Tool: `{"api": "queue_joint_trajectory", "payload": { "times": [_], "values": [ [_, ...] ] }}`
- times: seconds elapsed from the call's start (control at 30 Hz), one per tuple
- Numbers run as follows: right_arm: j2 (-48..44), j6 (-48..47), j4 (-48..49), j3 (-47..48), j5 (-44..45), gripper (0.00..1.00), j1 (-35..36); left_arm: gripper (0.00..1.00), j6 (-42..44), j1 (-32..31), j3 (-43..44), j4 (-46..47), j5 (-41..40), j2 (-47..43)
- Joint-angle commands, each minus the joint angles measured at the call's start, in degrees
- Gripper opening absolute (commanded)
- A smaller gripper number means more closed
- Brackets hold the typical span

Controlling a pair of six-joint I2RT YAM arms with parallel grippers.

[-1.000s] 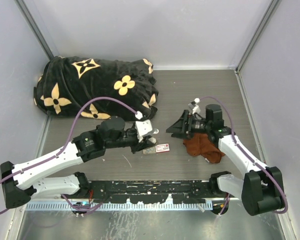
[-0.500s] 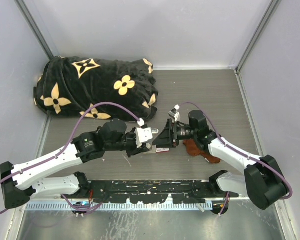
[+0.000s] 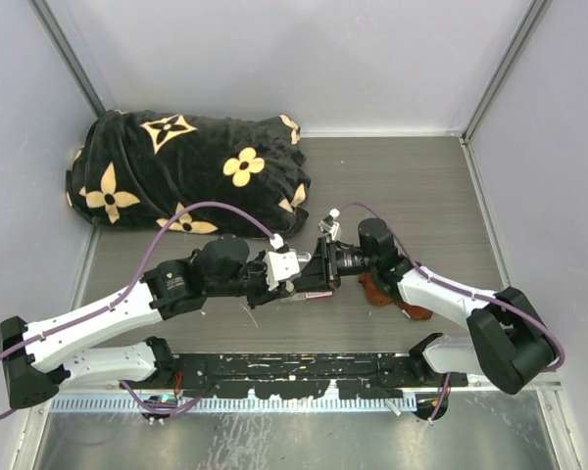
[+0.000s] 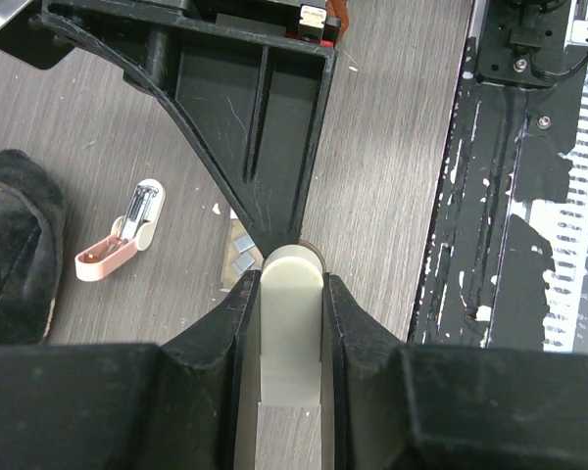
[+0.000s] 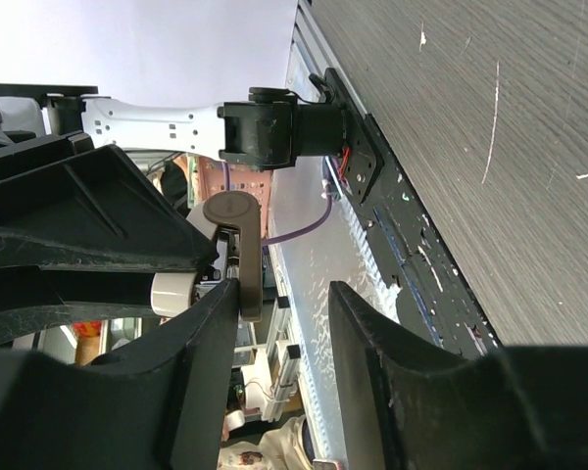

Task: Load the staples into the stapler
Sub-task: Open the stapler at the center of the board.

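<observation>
My left gripper (image 4: 292, 279) is shut on a pale cream piece with a rounded end (image 4: 292, 323). The pink and white stapler (image 4: 122, 235) lies open on the table to its left, apart from both grippers. Loose silvery staples (image 4: 243, 253) lie on a flat greyish tray just ahead of the left fingertips. My right gripper (image 3: 318, 269) meets the left gripper (image 3: 286, 279) nose to nose, and one of its black fingers (image 4: 260, 127) reaches down to the cream piece's tip. In the right wrist view the right gripper (image 5: 284, 292) is open, with a taupe rounded piece (image 5: 240, 259) beside one finger.
A black blanket with yellow flowers (image 3: 186, 171) fills the back left, its edge close to the stapler (image 4: 15, 235). A rust-brown cloth (image 3: 397, 294) lies under the right forearm. The black base rail (image 4: 510, 196) runs along the near edge.
The right arm swung left from above the rust-brown cloth until its gripper met the left gripper, and its jaws narrowed. The left gripper stayed shut and hardly moved.
</observation>
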Motion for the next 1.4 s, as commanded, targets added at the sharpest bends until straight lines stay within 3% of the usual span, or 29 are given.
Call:
{"api": "queue_joint_trajectory", "payload": {
  "times": [0.0,0.3,1.37],
  "values": [
    [-0.08,0.88,4.45,0.33,-0.76,0.46,1.45,0.0,1.17,-0.07,0.4,1.76,-1.21,-0.73],
    [1.2,3.23,9.23,-0.12,-0.71,0.37,2.86,0.0,1.25,-0.07,0.57,1.52,-1.22,-0.14],
    [7.33,10.55,20.95,-2.19,0.9,0.26,4.59,0.0,0.99,-0.08,-0.84,3.83,-1.59,-2.99]
  ]
}}
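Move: Just beside the right hand's open fingers is the brown lid end of the white stapler: about 2 cm back, 1 cm to the left and 1 cm above. From the left hand, which already grips the stapler's body, that end lies some 4 cm to the right and 3 cm below. Far beneath, about 17 cm below the right hand, are the clear staple tray 1 cm ahead and 2 cm left, the staple box 2 cm ahead and 4 cm right, and the pink stapler 11 cm ahead and 2 cm left. Closing to about half its earlier gap, the right gripper creeps some 2 cm left and 1 cm back, rising a touch and then dipping about 1.5 cm, to bring its fingertips around the end of the brown lid. The left hand keeps its grip on the white stapler's body and carries it about 1.5 cm left and nearly 2 cm down, easing slightly up at the end. ##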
